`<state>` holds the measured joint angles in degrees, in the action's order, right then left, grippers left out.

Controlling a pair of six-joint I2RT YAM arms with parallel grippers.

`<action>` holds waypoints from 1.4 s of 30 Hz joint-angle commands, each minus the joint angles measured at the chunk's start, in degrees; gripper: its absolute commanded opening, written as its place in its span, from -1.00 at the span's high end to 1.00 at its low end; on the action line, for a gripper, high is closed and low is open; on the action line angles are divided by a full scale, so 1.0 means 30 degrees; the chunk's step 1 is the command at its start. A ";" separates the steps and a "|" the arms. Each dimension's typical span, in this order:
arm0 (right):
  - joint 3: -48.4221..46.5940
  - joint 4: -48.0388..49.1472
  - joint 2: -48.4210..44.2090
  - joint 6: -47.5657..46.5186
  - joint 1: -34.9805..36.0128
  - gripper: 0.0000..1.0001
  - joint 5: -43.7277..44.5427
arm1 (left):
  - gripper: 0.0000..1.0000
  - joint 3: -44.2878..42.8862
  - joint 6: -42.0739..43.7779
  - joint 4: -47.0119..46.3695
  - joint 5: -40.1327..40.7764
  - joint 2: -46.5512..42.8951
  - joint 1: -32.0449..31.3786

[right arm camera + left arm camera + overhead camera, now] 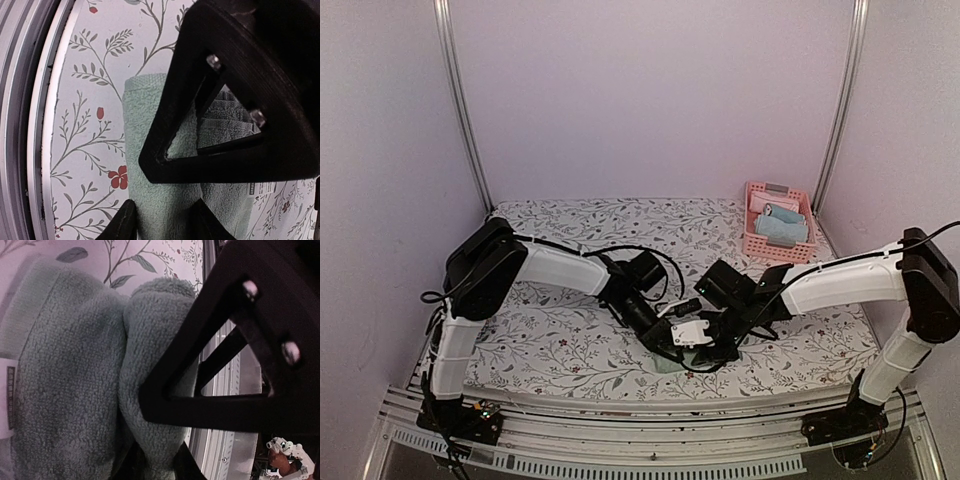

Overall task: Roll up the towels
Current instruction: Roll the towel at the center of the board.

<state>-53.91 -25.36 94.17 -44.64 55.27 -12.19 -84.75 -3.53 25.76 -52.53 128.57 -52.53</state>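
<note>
The pale sage-green towel point(674, 367) lies partly rolled near the table's front edge, under both grippers. In the left wrist view its thick rolled fold point(155, 340) runs down between my left gripper's point(155, 466) jaws, which are shut on it. In the right wrist view the same towel point(150, 200) runs between my right gripper's point(162, 224) fingers, which stand open on either side of the roll. The two grippers meet tip to tip, left point(672, 335) and right point(716, 346). A light blue towel point(780, 229) lies rolled in the pink basket.
The pink slatted basket point(757, 246) stands at the back right of the floral tablecloth point(570, 230). The metal front rail point(650, 425) runs close in front of the towel. A black triangular finger frame point(225, 400) crosses each wrist view.
</note>
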 commanded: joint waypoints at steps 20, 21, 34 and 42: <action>-0.4295 -0.7046 0.6687 -0.0163 -0.3966 0.85 -0.9295 | 0.20 1.0372 -0.0425 -0.4547 1.2634 -0.9734 -0.0624; -0.4859 -0.7692 0.7215 -0.0315 -0.4171 0.85 -0.9653 | 0.20 1.0873 -0.0269 -0.4833 1.3455 -1.0343 -0.0946; -1.0729 -1.3601 1.4083 -0.1891 -0.5783 0.85 -1.1715 | -0.06 1.0819 0.5347 -0.6634 2.2638 -1.1488 -0.7038; -1.1362 -1.3548 1.4912 -0.1303 -0.5839 0.85 -1.1532 | -0.10 0.8913 0.8758 -0.7074 2.3556 -0.8812 -0.7492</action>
<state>-89.62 -66.35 133.36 -48.86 37.41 -59.07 -55.42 15.86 6.02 15.18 98.72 -73.63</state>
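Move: The rolled part of the towel lies crosswise between the open right fingers, its middle about 3 cm left and 1 cm below that hand. From the left hand, which still pinches its left portion, the middle is some 3 cm to the right, level in height. The unrolled flap lies about 5 cm farther out than the roll's middle, and the near table edge is some 8 cm back from it, both abreast of it. The towel roll is pinched by the right fingers as they close; that hand then turns about 60 degrees, top forward, until its fingers point back and down, easing some 2 cm forward and left and sinking slightly. The left fingers open and let go, withdraw about 10 cm left, then come half-way back right, raised about 4 cm, swinging some 70 degrees to point down, wide open by the roll's left end. ##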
